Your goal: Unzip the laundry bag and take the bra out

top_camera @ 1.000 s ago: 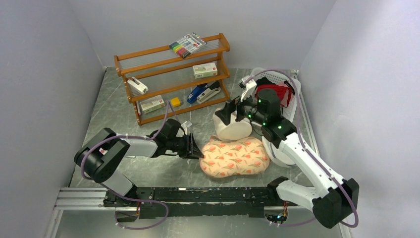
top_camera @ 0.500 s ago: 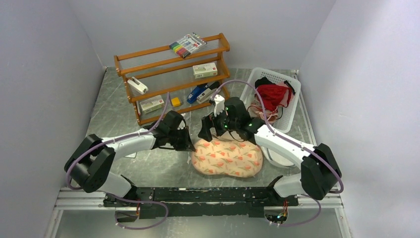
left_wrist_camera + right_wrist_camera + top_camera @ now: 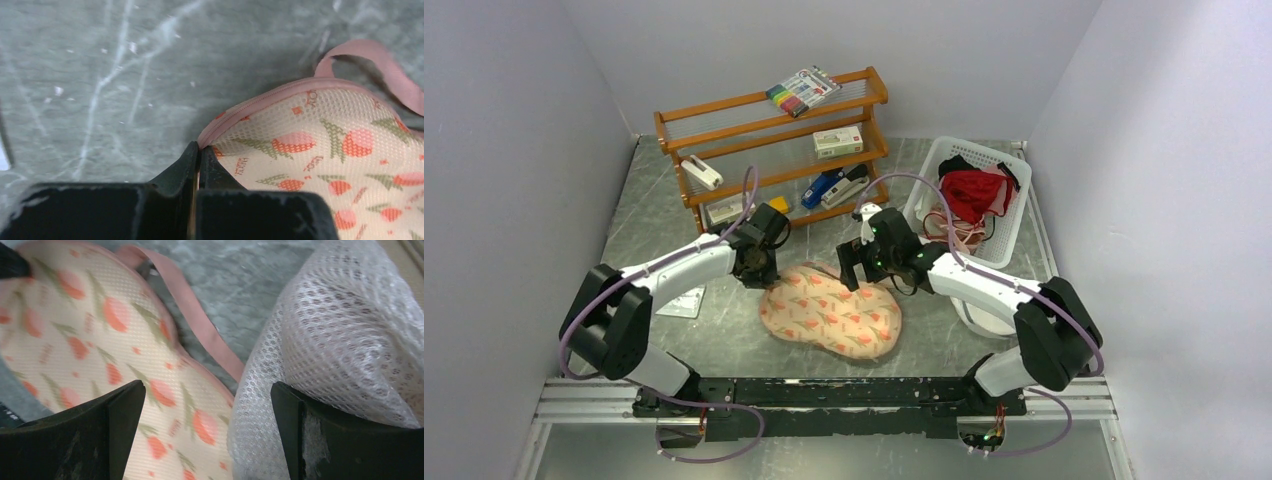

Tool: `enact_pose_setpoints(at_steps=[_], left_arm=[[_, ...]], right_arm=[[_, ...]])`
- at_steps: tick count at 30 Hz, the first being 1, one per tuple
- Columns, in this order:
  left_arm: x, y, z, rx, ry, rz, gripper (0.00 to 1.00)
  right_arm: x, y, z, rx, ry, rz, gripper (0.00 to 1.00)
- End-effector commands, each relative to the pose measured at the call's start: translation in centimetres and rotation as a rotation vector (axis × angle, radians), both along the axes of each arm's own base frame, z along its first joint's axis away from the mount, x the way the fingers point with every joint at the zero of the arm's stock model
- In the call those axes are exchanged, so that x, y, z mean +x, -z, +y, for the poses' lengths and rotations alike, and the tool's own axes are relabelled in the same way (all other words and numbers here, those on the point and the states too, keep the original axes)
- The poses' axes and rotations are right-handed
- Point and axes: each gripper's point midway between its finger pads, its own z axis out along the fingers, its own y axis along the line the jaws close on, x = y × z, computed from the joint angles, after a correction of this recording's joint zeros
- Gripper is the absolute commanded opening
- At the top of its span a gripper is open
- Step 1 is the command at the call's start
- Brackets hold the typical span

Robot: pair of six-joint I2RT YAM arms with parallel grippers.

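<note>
The laundry bag (image 3: 829,312), peach-pink with a red-orange floral print, lies flat on the marble table between the two arms. My left gripper (image 3: 199,148) is shut on the pink zip seam at the bag's rim (image 3: 250,105); in the top view that gripper (image 3: 759,270) sits at the bag's far-left end. My right gripper (image 3: 207,390) hangs open over the bag's far edge (image 3: 125,350), one finger above the print and the other against a white mesh object (image 3: 345,340). A pink strap (image 3: 195,315) loops out from the bag. The bra is hidden.
A wooden shelf (image 3: 774,160) with boxes, staplers and markers stands at the back. A white basket (image 3: 931,170) holding a red garment (image 3: 974,190) sits at the back right. A small packet (image 3: 682,303) lies to the left of the bag. A white round item (image 3: 984,315) rests under the right arm.
The left gripper closed on the bag's rim and dragged the bag leftward. The right arm swung down and left from the cream object to the bag's far edge, staying open.
</note>
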Motion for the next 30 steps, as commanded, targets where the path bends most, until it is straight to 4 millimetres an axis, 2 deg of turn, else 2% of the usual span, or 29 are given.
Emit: enact_pose_setpoints(at_steps=[1,8,14,16,17,19,22,24,27,30], left_arm=[[1.9,-1.1,3.3,0.163,-0.057,-0.046,0.07],[5.1,-3.8,6.4,0.267,-0.110,-0.134,0.07],[5.3,-4.9,9.9,0.314,-0.212,-0.143,0.11],[5.0,-5.5,10.7,0.305,-0.255,-0.159,0.28],[4.8,-5.8,10.9,0.293,-0.273,-0.172,0.44],[4.4,-6.7,10.7,0.253,-0.282,-0.205,0.60],[4.1,-8.4,8.9,0.110,-0.234,-0.270,0.77],[4.4,-10.1,6.6,-0.035,-0.153,-0.352,0.87],[4.2,-13.2,1.5,-0.289,0.099,-0.487,0.93],[2.9,-15.2,-2.5,-0.446,0.338,-0.544,0.94]], right_arm=[[-0.2,2.2,-3.7,-0.183,0.086,0.025,1.00],[-0.7,1.6,-3.1,-0.125,0.064,0.015,1.00],[-0.9,0.7,-1.8,-0.068,0.032,0.006,1.00],[-0.7,0.2,-1.6,-0.055,0.036,-0.008,1.00],[-0.6,-0.1,-1.7,-0.048,0.044,-0.019,1.00],[-0.2,-0.8,-1.9,-0.036,0.062,-0.051,1.00],[0.2,-2.0,-2.3,-0.023,0.090,-0.099,1.00],[0.7,-2.6,-2.7,-0.025,0.115,-0.129,1.00],[1.2,-2.8,-3.2,-0.037,0.149,-0.149,1.00],[1.6,-3.3,-3.3,-0.023,0.178,-0.164,1.00]])
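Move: My left fingers already pinch the zipped far-left corner of the floral bag, whose middle lies some 12 cm right, 5 back and 3 below. I take that corner to bare table about 5 cm ahead, 8 left and 3 lower; the shelf's nearest rail is about 10 cm straight ahead. From my right hand, the white mesh bag sits about 4 cm ahead, 5 right and 2 lower, the floral bag's middle about 5 back, 6 left and 5 below. Keeping my pinch, I drag the floral bag left and forward towards the shelf with my left hand, about 9 cm, rising slightly. Then I open wide and let the corner go, lifting some 8 cm clear while swinging back right over the bag and tipping the fingers up and outward. My open right hand eases about 2 cm left and slightly down beside the white mesh bag, then rises about 3.5 cm. ##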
